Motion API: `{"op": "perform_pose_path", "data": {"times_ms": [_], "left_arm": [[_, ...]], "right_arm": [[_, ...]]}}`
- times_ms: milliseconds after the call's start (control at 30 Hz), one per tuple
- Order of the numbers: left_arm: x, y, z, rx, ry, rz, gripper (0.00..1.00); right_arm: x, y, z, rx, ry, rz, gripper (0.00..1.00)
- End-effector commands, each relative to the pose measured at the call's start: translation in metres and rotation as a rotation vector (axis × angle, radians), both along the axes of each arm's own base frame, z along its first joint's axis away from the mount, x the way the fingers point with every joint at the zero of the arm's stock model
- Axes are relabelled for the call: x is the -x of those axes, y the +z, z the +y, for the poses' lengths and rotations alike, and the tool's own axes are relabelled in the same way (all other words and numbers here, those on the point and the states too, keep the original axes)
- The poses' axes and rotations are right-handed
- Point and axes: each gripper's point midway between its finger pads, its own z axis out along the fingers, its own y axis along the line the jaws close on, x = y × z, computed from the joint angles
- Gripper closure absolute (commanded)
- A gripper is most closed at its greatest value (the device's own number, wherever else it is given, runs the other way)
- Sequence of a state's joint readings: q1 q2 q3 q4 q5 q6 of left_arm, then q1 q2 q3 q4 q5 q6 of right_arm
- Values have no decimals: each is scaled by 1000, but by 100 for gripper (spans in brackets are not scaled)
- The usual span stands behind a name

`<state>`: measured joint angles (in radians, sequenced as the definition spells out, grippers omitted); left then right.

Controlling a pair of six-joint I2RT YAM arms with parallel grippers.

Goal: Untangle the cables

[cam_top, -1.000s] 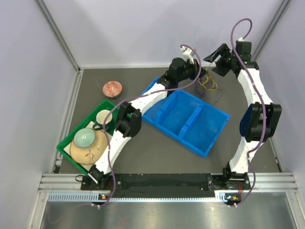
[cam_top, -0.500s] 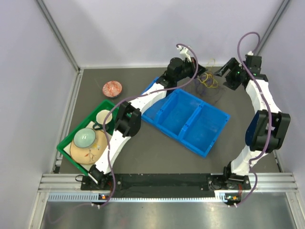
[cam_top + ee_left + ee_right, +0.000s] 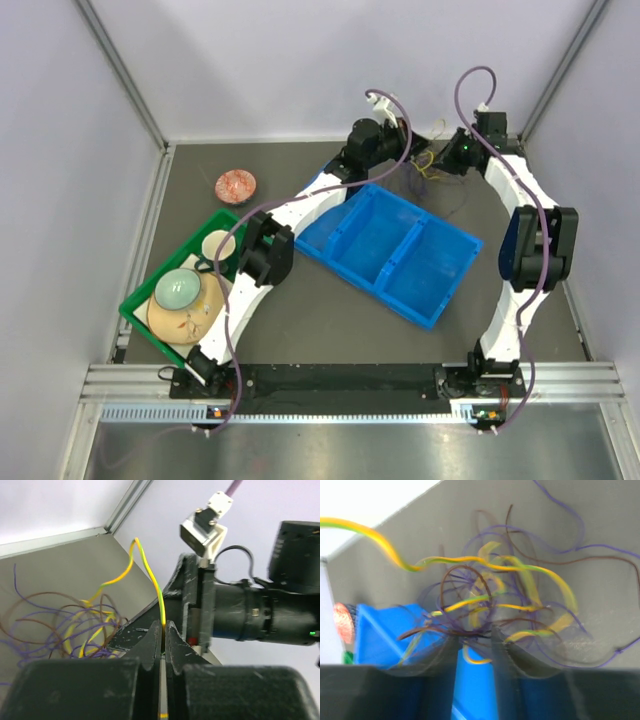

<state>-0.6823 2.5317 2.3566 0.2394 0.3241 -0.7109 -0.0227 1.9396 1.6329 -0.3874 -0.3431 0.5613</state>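
The cables (image 3: 434, 168) are a loose tangle of thin yellow-green, purple and brown wires at the back of the table, behind the blue bin. My left gripper (image 3: 412, 143) is shut on one yellow-green wire (image 3: 150, 575), which rises from the closed tips (image 3: 163, 626) and loops back down into the tangle (image 3: 70, 625). My right gripper (image 3: 447, 158) comes in from the right, close to the left one. In the blurred right wrist view its jaws (image 3: 474, 637) stand apart, with brown and purple strands of the tangle (image 3: 490, 595) crossing the gap at the tips.
A blue three-compartment bin (image 3: 459, 284) lies just in front of the tangle and also shows in the right wrist view (image 3: 375, 630). A green tray (image 3: 170, 258) with bowls sits at the front left. A red dish (image 3: 236, 184) lies at the back left. Enclosure walls stand close behind.
My right gripper has swung left and down onto the tangle, close to the left gripper, and its jaws narrowed. The left gripper has kept its hold and barely shifted.
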Motion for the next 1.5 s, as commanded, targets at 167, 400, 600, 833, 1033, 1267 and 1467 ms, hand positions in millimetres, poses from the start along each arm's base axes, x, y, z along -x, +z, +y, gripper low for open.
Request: {"op": "perform_pose_path", "data": {"times_ms": [167, 400, 600, 833, 1033, 1267, 1467], "left_arm": [[9, 123, 44, 150, 29, -158, 100], [-1, 199, 91, 180, 182, -312, 100], [3, 264, 145, 292, 218, -369, 100], [24, 329, 197, 359, 278, -483, 100], [27, 356, 231, 370, 335, -532, 100], [15, 347, 239, 374, 344, -502, 100], [7, 339, 237, 385, 338, -474, 100]], "right_arm": [[-17, 22, -46, 17, -211, -114, 100], [-3, -4, -103, -24, -335, -54, 100], [3, -43, -133, 11, -430, 26, 100], [6, -74, -145, 14, -492, 117, 100], [12, -90, -158, 48, -540, 152, 100], [21, -106, -181, 86, -616, 196, 100], [30, -102, -196, 129, -657, 199, 100]]}}
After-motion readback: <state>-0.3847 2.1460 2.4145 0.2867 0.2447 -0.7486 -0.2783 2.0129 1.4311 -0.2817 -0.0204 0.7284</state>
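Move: The tangle of purple, brown and yellow cable is about 3 cm ahead of the right hand and 6 cm below it, neither left nor right. From the left hand, whose fingers already pinch a yellow loop, the tangle is roughly 4 cm ahead, 6 cm right and 16 cm below. The blue bin's middle lies some 14 cm back, 15 cm left and 13 cm below the right hand. Purple and brown strands are pinched as the right fingers, partly open, finish closing at once; that hand then draws them about 18 cm right and 11 cm down, turning clockwise. Meanwhile the yellow cable, kept in the left fingers, is carried up nearly 30 cm and some 23 cm left, away from the right hand, the left wrist tilting up and swinging counter-clockwise. ##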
